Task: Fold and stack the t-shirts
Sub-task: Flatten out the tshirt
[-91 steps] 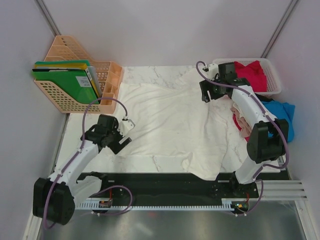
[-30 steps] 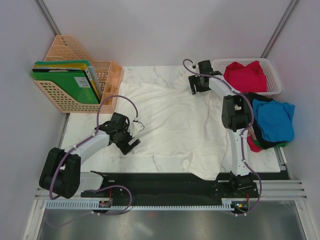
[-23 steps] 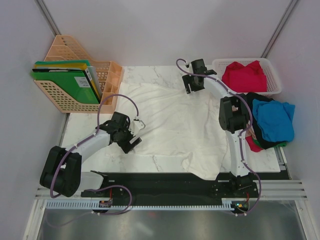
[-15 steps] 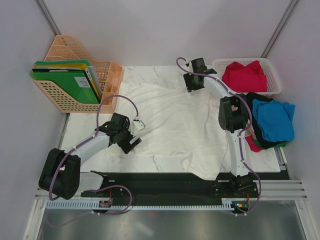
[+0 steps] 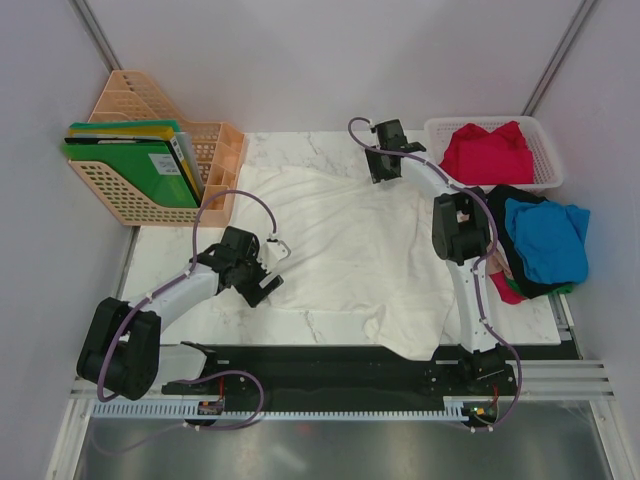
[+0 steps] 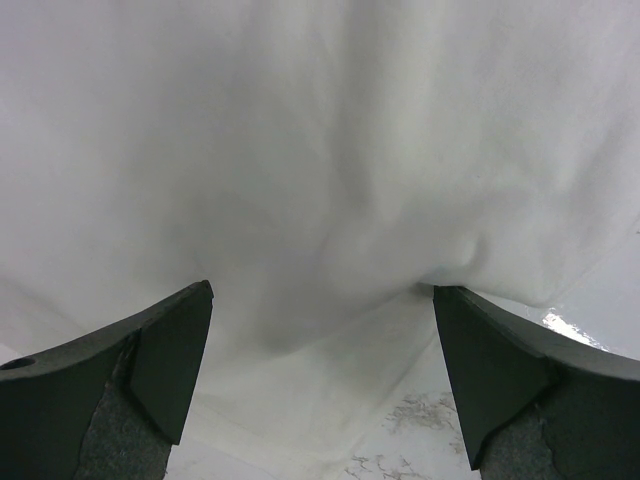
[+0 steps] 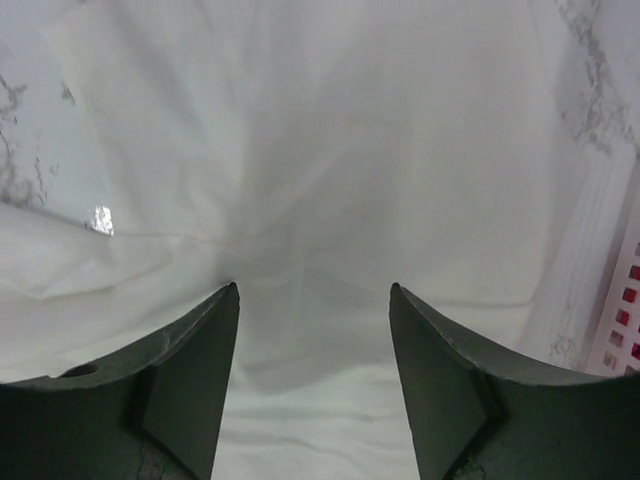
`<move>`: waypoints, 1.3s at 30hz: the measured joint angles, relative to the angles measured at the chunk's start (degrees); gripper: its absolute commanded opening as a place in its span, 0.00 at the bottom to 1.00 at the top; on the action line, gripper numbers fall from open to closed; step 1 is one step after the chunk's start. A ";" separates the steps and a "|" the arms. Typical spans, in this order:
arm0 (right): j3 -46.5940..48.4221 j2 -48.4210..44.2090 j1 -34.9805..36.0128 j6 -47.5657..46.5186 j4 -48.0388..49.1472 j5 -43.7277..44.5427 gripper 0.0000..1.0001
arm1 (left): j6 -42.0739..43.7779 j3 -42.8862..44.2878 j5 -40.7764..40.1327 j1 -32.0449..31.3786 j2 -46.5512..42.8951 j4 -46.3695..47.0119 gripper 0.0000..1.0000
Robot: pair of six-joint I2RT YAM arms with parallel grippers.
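Observation:
A large white t-shirt [image 5: 340,235] lies spread and wrinkled over the marble table [image 5: 170,260]. My left gripper [image 5: 264,288] hovers open at the shirt's near left edge. In the left wrist view, cloth [image 6: 320,150] lies between and beyond its gripper [image 6: 321,288], with bare marble below. My right gripper [image 5: 378,172] stands open over the shirt's far edge; mostly white cloth [image 7: 320,150] shows under this gripper [image 7: 314,286]. A red t-shirt [image 5: 487,150] fills the basket. A bright blue t-shirt [image 5: 545,235] tops a pile at the right, with a black one [image 5: 505,195] under it.
An orange file rack [image 5: 205,150] holding green folders [image 5: 135,165] stands at the back left. The white mesh basket [image 5: 440,125] sits at the back right, its wall showing beside the right gripper [image 7: 625,320]. A black rail [image 5: 330,370] runs along the near edge.
The right gripper has slid left along the shirt's far edge, away from the basket. The left gripper has moved right, up to the shirt's left edge. The blue shirt pile is now uncovered.

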 measured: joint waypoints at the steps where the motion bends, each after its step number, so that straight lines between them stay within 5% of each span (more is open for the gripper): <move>1: 0.00 0.00 0.02 0.00 1.03 0.24 0.69 | 0.00 -0.02 0.00 0.00 -0.02 0.00 0.98; 12: 12.35 6.69 0.04 -1.20 7.43 2.51 0.69 | -0.46 0.02 -0.02 0.00 0.24 0.09 0.98; 25: 14.62 13.81 0.66 -8.24 14.80 9.84 0.70 | -1.62 -0.07 -0.70 -0.24 -0.02 0.07 0.98; 39: 11.78 16.76 0.92 -22.67 28.50 29.00 0.70 | -2.08 -0.09 -1.11 -0.37 -0.13 0.04 0.98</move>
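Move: Some 9 cm ahead of the right hand and 3 cm to its right, about 4 cm lower, lies the t-shirt's far-right sleeve; the white shirt's body spreads some 20 cm back and 9 cm left. The white bin stands roughly 26 cm right and 4 cm ahead, with the blue shirt pile about 35 cm right and 17 cm back. From the left hand the sleeve is about 43 cm ahead and 30 cm right. Reaching out over the far-right sleeve, the right hand goes forward about 9 cm in a low arc, up some 3.5 cm and back down to the cloth, then slides right about 5.5 cm towards the bin. Its wrist rolls some 30 degrees, left side down, and tips the fingers outward about 20, keeping them part open. The left hand stays put, its wide-open fingertips still down on the near-left corner. ##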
